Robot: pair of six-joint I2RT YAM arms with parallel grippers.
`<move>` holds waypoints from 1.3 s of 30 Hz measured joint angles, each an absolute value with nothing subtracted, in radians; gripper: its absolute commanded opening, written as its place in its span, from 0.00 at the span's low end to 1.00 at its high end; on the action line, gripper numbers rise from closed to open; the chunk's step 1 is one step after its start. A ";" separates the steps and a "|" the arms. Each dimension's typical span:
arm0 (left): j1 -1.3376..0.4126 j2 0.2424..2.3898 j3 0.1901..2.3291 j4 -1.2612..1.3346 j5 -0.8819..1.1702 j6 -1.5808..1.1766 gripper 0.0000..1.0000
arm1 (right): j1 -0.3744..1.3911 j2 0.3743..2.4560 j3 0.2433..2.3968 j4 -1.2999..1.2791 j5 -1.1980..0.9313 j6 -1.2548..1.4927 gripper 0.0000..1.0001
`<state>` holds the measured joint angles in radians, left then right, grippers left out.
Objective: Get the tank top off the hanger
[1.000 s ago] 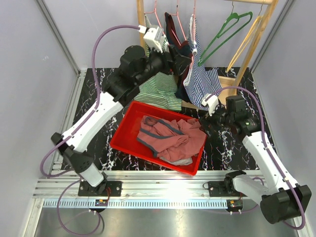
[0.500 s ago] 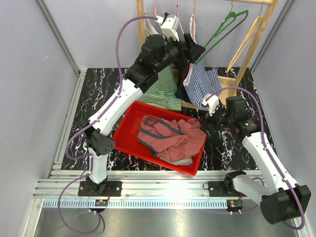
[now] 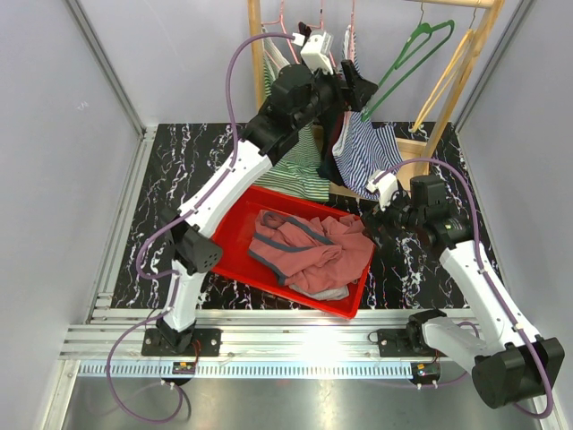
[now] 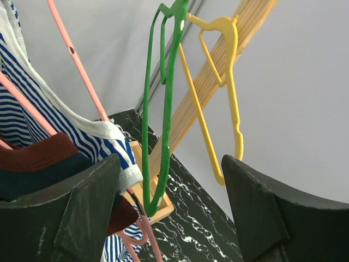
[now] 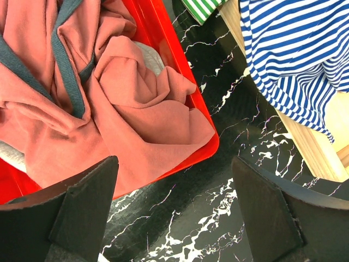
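Observation:
A blue-and-white striped tank top (image 3: 365,148) hangs on a pink hanger (image 4: 76,65) at the wooden rack, its white-edged strap (image 4: 117,136) just off my left finger. A dark navy and maroon tank top (image 3: 333,134) hangs beside it, and a green-striped one (image 3: 294,166) further left. My left gripper (image 3: 360,90) is raised among the hangers. In the left wrist view it (image 4: 172,218) stands open with nothing gripped, the pink hanger's lower curve close to its left finger. My right gripper (image 3: 380,219) hovers low over the table by the red bin's corner, open and empty (image 5: 174,218).
An empty green hanger (image 4: 163,109) and a yellow hanger (image 4: 229,93) hang right of the clothes. The rack's wooden post (image 3: 461,85) and base (image 5: 308,144) stand at the back right. A red bin (image 3: 235,228) holds a pink garment (image 3: 304,246).
My left arm has dipped slightly and swung right, bringing its gripper from the dark tank top to the hangers. The right arm has stayed still.

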<state>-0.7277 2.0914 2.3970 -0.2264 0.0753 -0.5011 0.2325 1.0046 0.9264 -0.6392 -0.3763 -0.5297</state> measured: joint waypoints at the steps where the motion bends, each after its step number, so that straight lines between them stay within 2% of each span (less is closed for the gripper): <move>1: -0.726 2.097 2.404 -0.224 0.072 -0.507 0.80 | 0.233 1.005 0.926 -0.639 -0.376 -0.530 0.92; 17: -0.709 2.109 2.406 -0.239 -0.020 -0.488 0.80 | 0.231 1.003 0.925 -0.639 -0.377 -0.530 0.92; 19: -0.709 2.109 2.406 -0.242 -0.023 -0.478 0.73 | 0.230 1.003 0.925 -0.639 -0.377 -0.530 0.92; 24: -0.718 2.103 2.390 -0.244 -0.035 -0.426 0.69 | 0.228 1.003 0.925 -0.639 -0.377 -0.530 0.92; 39: -0.766 2.080 2.369 -0.283 -0.143 -0.221 0.39 | 0.227 1.003 0.925 -0.639 -0.377 -0.530 0.92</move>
<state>-0.7658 2.0804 2.3688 -0.2832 -0.1429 -0.2211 0.2272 1.0031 0.9249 -0.6392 -0.3775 -0.5297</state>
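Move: The shoulder of the blue-striped tank top, on its pink hanger, is about 4 cm ahead of the left hand, roughly level sideways and some 3 cm below. The dark top's maroon-edged shoulder is about 2 cm ahead, 4 cm left and 5 cm down; the empty green hanger is some 8 cm ahead and 10 cm right, at about hand height. From the right hand, the striped shoulder is about 20 cm ahead, 6 cm left and 24 cm up. Towards the striped tank top's shoulder on the pink hanger, the left hand eases forward and left about 2.5 cm, then sinks, some 2.5 cm in all, drawing back slightly. It rolls about 15 degrees, left side rising, and turns some 10 degrees counter-clockwise, while the wide-open fingers narrow to roughly half their gap around the shoulder end, without shutting. ##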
